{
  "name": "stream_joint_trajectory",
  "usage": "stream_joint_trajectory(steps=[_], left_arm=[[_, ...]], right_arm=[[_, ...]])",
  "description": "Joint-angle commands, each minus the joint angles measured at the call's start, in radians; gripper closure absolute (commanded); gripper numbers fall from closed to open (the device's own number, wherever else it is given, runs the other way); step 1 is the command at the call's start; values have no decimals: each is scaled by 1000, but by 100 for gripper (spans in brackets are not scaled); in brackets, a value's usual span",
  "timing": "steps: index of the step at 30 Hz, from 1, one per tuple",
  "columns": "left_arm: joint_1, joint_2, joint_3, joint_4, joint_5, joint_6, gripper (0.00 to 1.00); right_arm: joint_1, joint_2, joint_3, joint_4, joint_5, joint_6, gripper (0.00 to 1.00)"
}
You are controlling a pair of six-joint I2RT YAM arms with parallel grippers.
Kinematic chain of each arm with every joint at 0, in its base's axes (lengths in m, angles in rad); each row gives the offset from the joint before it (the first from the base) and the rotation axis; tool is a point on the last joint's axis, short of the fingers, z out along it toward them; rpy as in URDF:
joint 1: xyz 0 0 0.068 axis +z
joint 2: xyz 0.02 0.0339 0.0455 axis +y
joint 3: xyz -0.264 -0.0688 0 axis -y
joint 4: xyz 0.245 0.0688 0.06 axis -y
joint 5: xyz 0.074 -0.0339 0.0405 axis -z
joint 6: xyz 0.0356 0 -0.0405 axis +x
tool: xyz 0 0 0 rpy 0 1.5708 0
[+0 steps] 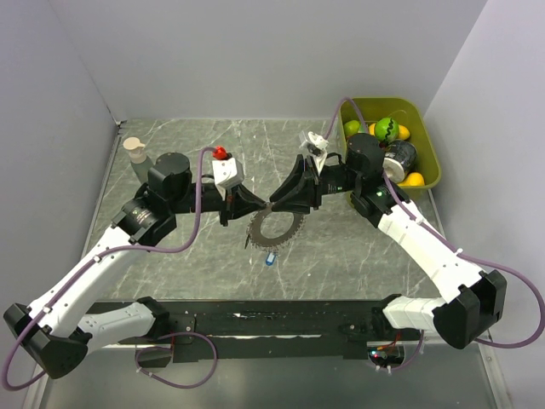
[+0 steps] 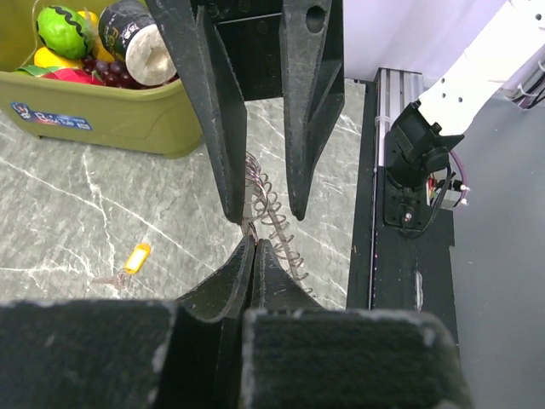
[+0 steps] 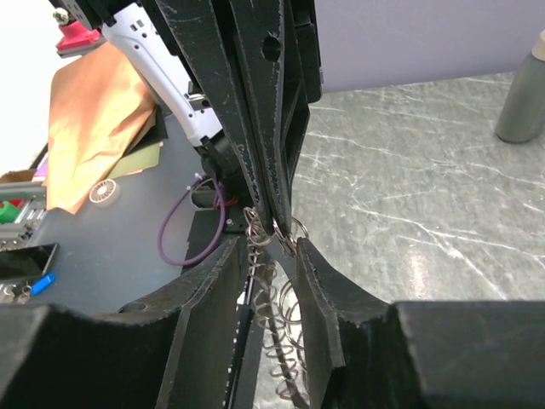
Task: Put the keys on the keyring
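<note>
The keyring (image 1: 258, 230), a thin metal ring fringed with small silvery loops, hangs tilted between the two arms at mid-table. My left gripper (image 1: 252, 207) (image 2: 254, 241) is shut on its rim, the loops (image 2: 274, 223) trailing just past the tips. From the opposite side my right gripper (image 1: 277, 204) (image 3: 267, 247) stands open. Its fingers (image 2: 223, 153) straddle the left gripper's tips and the ring's loops (image 3: 277, 319), and one pad sits close to a small loop. A blue key (image 1: 271, 257) lies on the table below the ring. A yellow key (image 2: 138, 256) lies on the marble beside it.
An olive bin (image 1: 430, 136) (image 2: 102, 115) with toy fruit and a can stands at the back right. A grey bottle (image 1: 134, 153) (image 3: 521, 102) stands at the back left. A black rail (image 1: 281, 319) runs along the near edge.
</note>
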Motion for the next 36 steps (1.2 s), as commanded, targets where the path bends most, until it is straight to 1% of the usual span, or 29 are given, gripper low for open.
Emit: stream_joint_trajectory(steps=[1, 4, 12, 13, 15, 16, 18, 19, 21, 27, 29, 30, 32, 33, 34, 35, 36], left_arm=[[3, 3, 14, 96, 22, -24, 99], [3, 10, 22, 99, 19, -25, 99], [3, 10, 28, 108, 14, -27, 99], [3, 10, 28, 108, 13, -27, 99], [3, 9, 31, 116, 16, -30, 99], [3, 7, 30, 122, 22, -33, 99], [3, 9, 27, 139, 28, -42, 99], [3, 10, 25, 143, 31, -48, 99], [3, 13, 27, 142, 32, -50, 99], [3, 7, 25, 140, 16, -50, 99], [3, 3, 24, 143, -13, -52, 99], [3, -11, 24, 149, -53, -56, 99], [3, -26, 10, 172, -92, -65, 91], [5, -45, 5, 183, -133, -73, 81], [8, -54, -2, 194, -141, -73, 74], [17, -62, -13, 211, -144, -73, 68], [25, -72, -16, 221, -145, -85, 59]], right_arm=[[1, -6, 24, 26, 4, 11, 61], [11, -2, 31, 6, 12, -3, 63], [35, 17, 57, -117, 57, -72, 68], [41, 21, 62, -132, 60, -78, 73], [44, 26, 65, -152, 63, -76, 75], [46, 29, 65, -155, 70, -76, 80], [52, 30, 65, -160, 74, -76, 85], [50, 32, 65, -160, 77, -76, 92], [55, 32, 68, -166, 83, -76, 100], [58, 24, 56, -148, 126, -70, 100], [57, 15, 48, -114, 141, -54, 100], [57, 11, 35, -99, 149, -44, 100], [55, -9, 16, -36, 169, -11, 100], [52, -18, -7, -16, 193, 5, 100], [47, -44, -22, -4, 216, 40, 100], [46, -61, -48, 62, 225, 71, 100], [43, -75, -86, 149, 239, 91, 100]])
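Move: The keyring hangs from the closed left fingertips, its middle about 5 cm below and 3 cm back from the left hand, 2 cm to its right. From the half-open right hand, already at the ring's top, the middle is also some 3 cm back and 5 cm below, level sideways. On the table roughly 33 cm below the right hand, the blue-tagged key lies about 3 cm ahead, level sideways; the yellow-tagged key lies about 17 cm ahead and 6 cm right. Hold the keyring nearly still in the left fingers while you lower the right gripper about 2 cm, easing it roughly 1 cm left around the rim beside them, and close its fingers fully to pinch the rim. With that pinch kept, ease both hands forward, the left about 1.5 cm and turning slightly counter-clockwise, the right about 1 cm; then open the left fingers about a quarter as that hand starts up. ##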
